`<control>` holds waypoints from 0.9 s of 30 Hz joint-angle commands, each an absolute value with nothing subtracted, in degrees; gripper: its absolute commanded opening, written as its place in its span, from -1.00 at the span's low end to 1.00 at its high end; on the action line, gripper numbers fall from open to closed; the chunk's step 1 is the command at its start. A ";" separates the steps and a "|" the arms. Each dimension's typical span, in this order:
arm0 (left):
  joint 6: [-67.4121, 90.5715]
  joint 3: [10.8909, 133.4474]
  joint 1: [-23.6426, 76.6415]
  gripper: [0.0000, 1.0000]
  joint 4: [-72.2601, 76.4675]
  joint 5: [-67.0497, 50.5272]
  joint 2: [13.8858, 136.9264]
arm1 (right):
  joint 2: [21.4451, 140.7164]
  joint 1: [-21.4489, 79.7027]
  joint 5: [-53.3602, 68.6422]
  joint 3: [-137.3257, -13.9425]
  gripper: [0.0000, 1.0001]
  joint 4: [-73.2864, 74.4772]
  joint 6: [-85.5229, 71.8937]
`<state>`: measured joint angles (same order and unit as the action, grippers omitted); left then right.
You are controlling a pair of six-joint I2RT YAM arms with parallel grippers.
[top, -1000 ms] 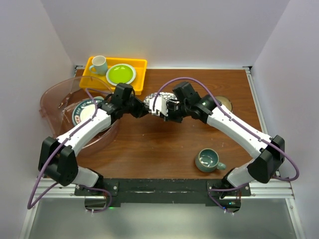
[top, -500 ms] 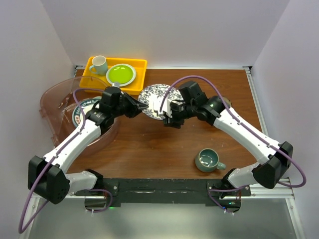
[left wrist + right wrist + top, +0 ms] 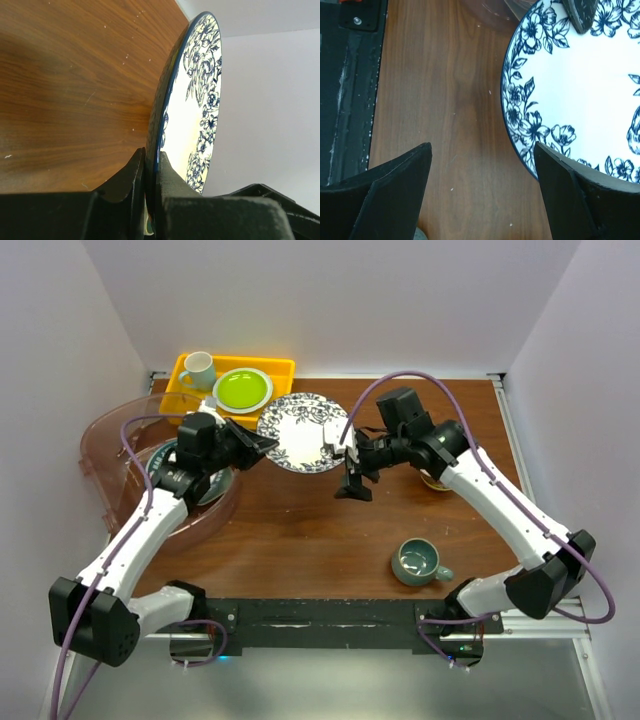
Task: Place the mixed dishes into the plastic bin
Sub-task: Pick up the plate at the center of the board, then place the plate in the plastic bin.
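Observation:
My left gripper (image 3: 262,446) is shut on the rim of a white plate with blue flowers (image 3: 302,432) and holds it above the table, just right of the plastic bin (image 3: 105,435). In the left wrist view the plate (image 3: 200,100) stands edge-on, pinched between the jaws of the left gripper (image 3: 151,160). My right gripper (image 3: 352,476) is open and empty, just right of the plate (image 3: 580,90); its fingers (image 3: 395,185) are spread wide over bare wood. Another patterned plate (image 3: 160,468) lies inside the bin. A teal mug (image 3: 418,561) stands at the front right.
A yellow tray (image 3: 276,370) at the back left holds a light blue mug (image 3: 198,370) and a lime-green plate (image 3: 242,389). A cream bowl (image 3: 441,481) is mostly hidden behind the right forearm. White walls close in the table on three sides.
The right gripper opened, let go of the floral plate and rose a little. The left arm carried the plate left and back, toward the bin.

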<state>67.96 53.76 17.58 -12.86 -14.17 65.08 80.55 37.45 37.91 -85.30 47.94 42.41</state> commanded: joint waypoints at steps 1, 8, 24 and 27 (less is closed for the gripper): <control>66.36 55.28 16.09 -1.00 -2.02 -18.37 61.44 | 78.49 34.38 43.94 -88.15 0.75 50.89 42.54; 62.85 55.81 13.37 -1.00 -2.11 -20.56 60.29 | 77.43 29.54 48.60 -89.03 0.79 53.79 44.30; 55.64 59.50 7.47 -1.00 -7.47 -21.80 56.78 | 75.67 22.06 53.79 -87.02 0.81 53.09 42.63; 54.14 60.29 6.68 -1.00 -8.44 -21.45 55.90 | 75.67 21.45 54.23 -86.49 0.81 52.74 42.19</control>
<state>55.72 54.48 7.86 -15.59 -18.81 59.61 77.23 22.35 51.18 -86.56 53.43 43.11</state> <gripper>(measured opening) 0.109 0.903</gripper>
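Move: The flowered plate is already pinched by its edge in the left hand, its middle about 7 cm right and 2 cm ahead. The plastic bin's middle lies some 22 cm left, 2 cm back and 12 cm below; the yellow tray, about 20 cm ahead and 9 cm left. From the open right hand the bin is about 35 cm left and 3 cm ahead, the bowl stack some 21 cm right and 7 cm ahead, the green mug 16 cm right and 13 cm back. The flowered plate stays pinched in the left gripper, carried about 5 cm left towards the plastic bin at gathering pace while rising some 2 cm, the fingers tipping up by about 10 degrees. The empty right hand, fingers still wide open, backs away from the plate to the right, lifting as it goes and drifting slightly forward towards the bowl stack. ##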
